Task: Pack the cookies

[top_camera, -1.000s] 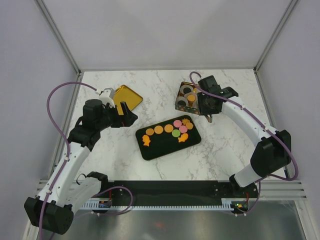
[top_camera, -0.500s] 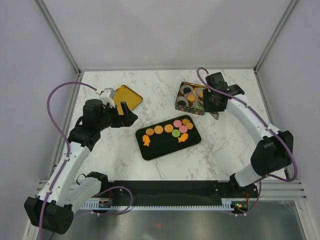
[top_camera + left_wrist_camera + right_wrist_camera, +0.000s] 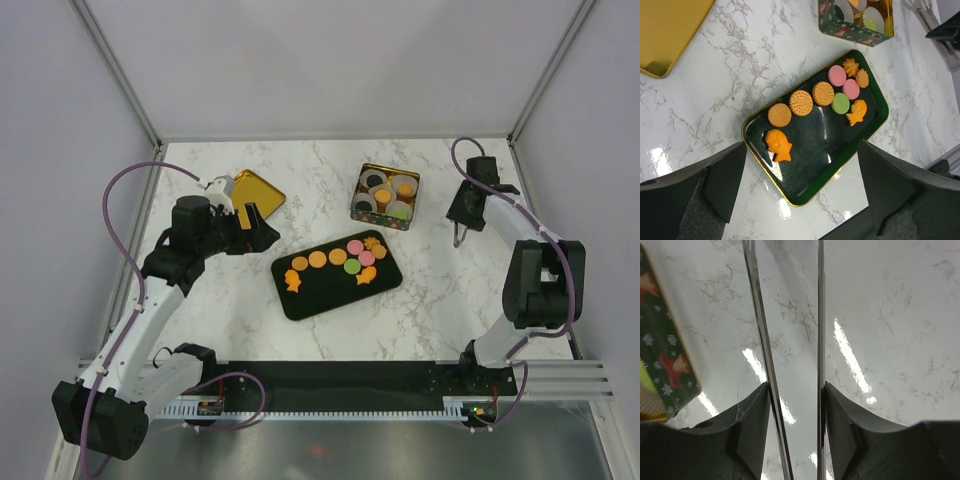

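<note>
Several cookies point(image 3: 340, 260), orange, pink and green, round or fish- and flower-shaped, lie on the black tray point(image 3: 300, 305) at the table's middle. In the left wrist view an orange fish cookie point(image 3: 778, 145) sits nearest on the tray point(image 3: 805, 200). My left gripper point(image 3: 262, 228) point(image 3: 801, 145) hovers open just left of the tray, holding nothing. My right gripper point(image 3: 465, 212) point(image 3: 795, 387) is shut on metal tongs point(image 3: 760, 315) point(image 3: 458, 236), over bare marble to the right of the green tin point(image 3: 386, 196). The tongs' tips are out of the wrist view.
The green tin point(image 3: 855, 20) point(image 3: 665, 365) holds white paper cups with cookies in them. A gold lid point(image 3: 255, 192) point(image 3: 670, 35) lies at the back left, behind my left gripper. Frame posts and walls border the table.
My right arm has swung from above the tin out to the right, carrying the tongs with it. The left arm has shifted only slightly.
</note>
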`<state>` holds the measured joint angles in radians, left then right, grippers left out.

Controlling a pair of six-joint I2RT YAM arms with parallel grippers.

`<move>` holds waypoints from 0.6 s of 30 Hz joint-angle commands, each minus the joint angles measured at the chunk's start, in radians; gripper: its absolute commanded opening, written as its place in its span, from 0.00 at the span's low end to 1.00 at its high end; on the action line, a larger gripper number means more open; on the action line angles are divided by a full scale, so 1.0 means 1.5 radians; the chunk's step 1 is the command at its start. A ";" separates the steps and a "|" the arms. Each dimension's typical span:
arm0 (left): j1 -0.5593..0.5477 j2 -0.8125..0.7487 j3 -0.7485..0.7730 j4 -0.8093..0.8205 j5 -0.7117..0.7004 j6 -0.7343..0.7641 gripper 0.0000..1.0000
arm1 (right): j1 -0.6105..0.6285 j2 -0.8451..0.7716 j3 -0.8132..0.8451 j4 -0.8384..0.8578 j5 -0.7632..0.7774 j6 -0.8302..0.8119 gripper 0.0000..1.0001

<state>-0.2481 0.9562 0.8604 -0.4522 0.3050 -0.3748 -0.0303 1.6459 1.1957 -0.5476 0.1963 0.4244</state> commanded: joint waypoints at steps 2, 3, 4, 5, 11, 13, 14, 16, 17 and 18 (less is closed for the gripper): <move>-0.001 -0.001 -0.003 0.034 0.021 -0.017 1.00 | 0.000 0.039 -0.053 0.121 0.010 0.036 0.53; -0.001 0.000 -0.006 0.033 0.021 -0.017 1.00 | 0.000 0.043 -0.061 0.126 0.015 0.037 0.54; -0.001 0.002 -0.006 0.033 0.023 -0.018 1.00 | 0.000 0.048 -0.074 0.134 0.016 0.036 0.55; -0.001 0.003 -0.008 0.034 0.021 -0.018 1.00 | 0.000 0.050 -0.081 0.140 0.016 0.035 0.57; -0.001 0.034 -0.009 0.035 0.017 -0.030 1.00 | -0.001 0.056 -0.138 0.176 -0.004 0.034 0.69; -0.001 0.046 -0.010 0.035 0.013 -0.035 1.00 | -0.001 0.054 -0.161 0.186 0.002 0.035 0.76; -0.001 0.050 -0.010 0.035 0.011 -0.038 1.00 | 0.000 0.051 -0.170 0.191 -0.001 0.034 0.78; -0.001 0.063 -0.011 0.035 0.007 -0.047 1.00 | -0.001 0.035 -0.193 0.203 -0.008 0.035 0.85; -0.001 0.067 -0.011 0.035 0.003 -0.050 1.00 | -0.001 0.027 -0.199 0.206 -0.012 0.036 0.89; -0.001 0.070 -0.010 0.035 -0.001 -0.053 1.00 | -0.001 0.016 -0.205 0.207 -0.014 0.035 0.89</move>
<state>-0.2481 1.0523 0.8436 -0.4389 0.3161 -0.4133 -0.0284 1.6951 0.9401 -0.2546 0.1974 0.4675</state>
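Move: The right hand holds the tongs about 8 cm above the bare patch of table they are going down to, which lies a mere 2 cm back of the hand. The cookie box stands some 19 cm to this hand's left, 7 cm farther out and 5 cm below it; the cookie tray lies around 30 cm left, 12 cm back and 9 cm below. From the left hand, that bare patch is about 49 cm to the right, roughly level fore and aft and 19 cm below. Straight down with a slight draw back, the right hand lowers the tongs about 7.5 cm to the bare table right of the cookie box, fast at first and then easing to a stop. Near the bottom its fingers open from half to nearly wide, letting the tong legs spread between them. The empty left hand, still wide open, sinks some 3 cm late on and tips slightly down. ##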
